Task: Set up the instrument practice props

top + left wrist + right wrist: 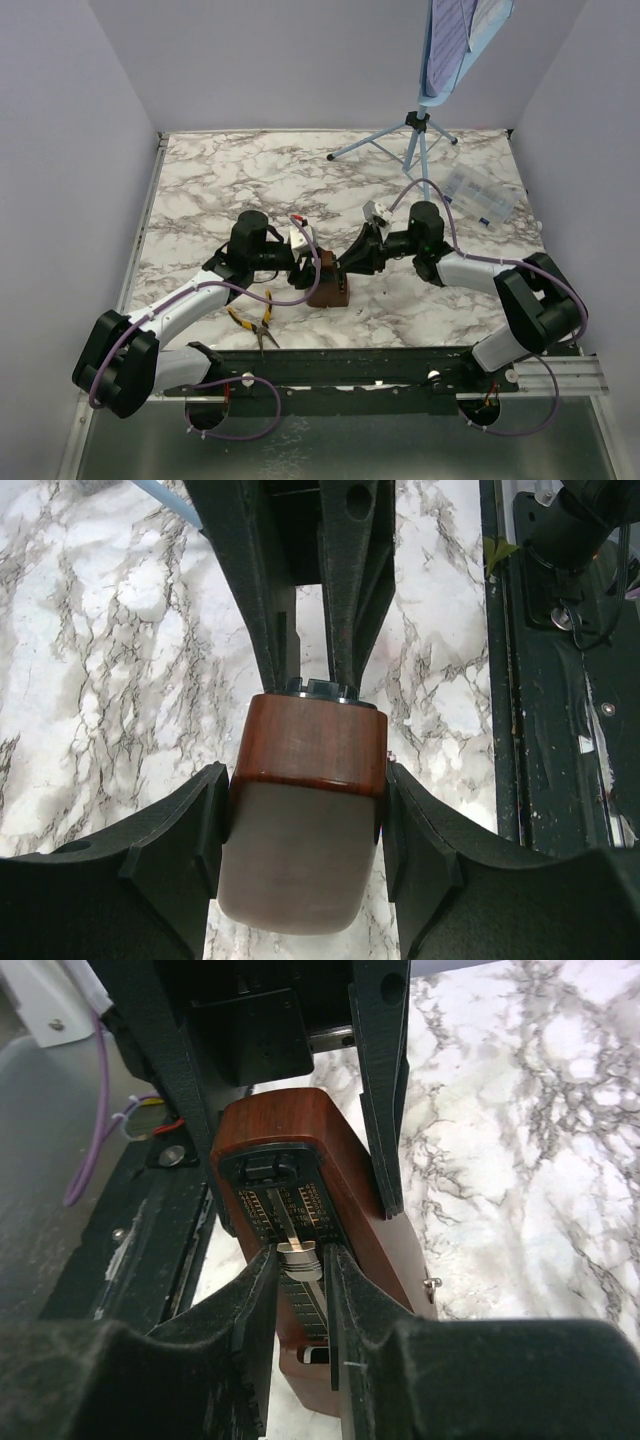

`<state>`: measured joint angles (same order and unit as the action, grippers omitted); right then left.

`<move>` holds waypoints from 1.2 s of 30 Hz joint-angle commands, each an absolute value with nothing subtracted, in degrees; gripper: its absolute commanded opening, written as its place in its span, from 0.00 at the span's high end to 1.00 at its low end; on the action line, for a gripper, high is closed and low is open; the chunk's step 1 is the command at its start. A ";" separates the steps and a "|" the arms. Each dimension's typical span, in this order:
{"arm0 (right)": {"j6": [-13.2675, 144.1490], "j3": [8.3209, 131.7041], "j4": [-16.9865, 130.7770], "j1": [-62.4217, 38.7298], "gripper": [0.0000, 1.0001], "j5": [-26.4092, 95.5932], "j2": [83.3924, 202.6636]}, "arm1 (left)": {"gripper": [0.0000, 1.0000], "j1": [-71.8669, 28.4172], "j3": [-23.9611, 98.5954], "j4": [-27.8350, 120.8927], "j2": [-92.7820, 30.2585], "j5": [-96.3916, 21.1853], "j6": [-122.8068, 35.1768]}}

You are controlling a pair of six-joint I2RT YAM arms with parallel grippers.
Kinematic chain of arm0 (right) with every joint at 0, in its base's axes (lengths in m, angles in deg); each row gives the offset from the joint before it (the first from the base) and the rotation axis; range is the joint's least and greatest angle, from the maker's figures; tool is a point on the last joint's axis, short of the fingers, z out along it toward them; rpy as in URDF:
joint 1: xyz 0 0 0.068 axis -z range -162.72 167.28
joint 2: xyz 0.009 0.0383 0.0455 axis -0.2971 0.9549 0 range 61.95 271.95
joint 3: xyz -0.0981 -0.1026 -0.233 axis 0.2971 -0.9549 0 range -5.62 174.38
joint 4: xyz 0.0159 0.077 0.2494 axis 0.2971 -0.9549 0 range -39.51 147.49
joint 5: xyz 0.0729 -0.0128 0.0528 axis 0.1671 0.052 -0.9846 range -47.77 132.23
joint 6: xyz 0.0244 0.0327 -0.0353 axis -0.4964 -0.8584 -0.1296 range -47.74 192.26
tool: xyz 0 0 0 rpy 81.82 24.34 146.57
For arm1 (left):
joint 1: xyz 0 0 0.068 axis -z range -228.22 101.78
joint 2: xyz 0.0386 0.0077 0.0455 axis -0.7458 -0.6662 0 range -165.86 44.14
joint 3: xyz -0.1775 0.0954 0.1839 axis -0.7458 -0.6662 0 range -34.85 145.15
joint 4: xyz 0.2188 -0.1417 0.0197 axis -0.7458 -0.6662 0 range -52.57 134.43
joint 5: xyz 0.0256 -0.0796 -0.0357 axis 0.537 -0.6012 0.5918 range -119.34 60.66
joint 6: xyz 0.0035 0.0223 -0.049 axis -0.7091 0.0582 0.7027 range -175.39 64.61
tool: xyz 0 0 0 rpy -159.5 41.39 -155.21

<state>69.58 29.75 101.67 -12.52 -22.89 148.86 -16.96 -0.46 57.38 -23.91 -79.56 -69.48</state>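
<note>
The brown pyramid metronome [328,283] stands on the marble table between both grippers. My left gripper [306,266] is shut on its body [310,750], one finger on each side. My right gripper [350,264] faces the metronome's open front [355,1190] and is shut on the silver sliding weight [300,1260] of the pendulum. The light blue tripod music stand [420,135] stands at the back right. The pale printed sheet of music [452,30] rests on its desk.
Yellow-handled pliers [255,322] lie near the front edge, left of the metronome. A clear plastic box [480,195] sits at the right, near the stand's legs. The black base rail [400,365] runs along the near edge.
</note>
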 commanded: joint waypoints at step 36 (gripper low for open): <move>52.26 24.96 101.51 -5.54 0.00 -11.34 131.38 | 1.00 -14.03 -1.00 56.52 -24.53 -74.63 -71.68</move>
<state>54.30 24.40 101.39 -4.89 -6.48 142.81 -14.34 0.48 55.98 -24.10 -79.16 -72.41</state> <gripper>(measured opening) 0.995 0.586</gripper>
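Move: The pendulum weight on the metronome's front lies right between the right fingertips, about 1 cm to the left of the right hand and level with it. The metronome's middle is some 4 cm to the left of that hand and 5 cm below; the pliers lie about 20 cm left and 6 cm back, some 16 cm down. From the left hand, which holds the metronome's upper part, the weight is about 6 cm to the right and 1 cm ahead. Forward across the metronome's front goes the right hand, about 9 cm, sinking some 4 cm and drawing off to the right as it turns clockwise about 30 degrees, to take the pendulum out sideways. Its fingers then spread wide around nothing, and it pulls back and up some 4 cm, clear of the metronome. The left hand keeps its grip on the body, giving about a centimetre back and to the right. ##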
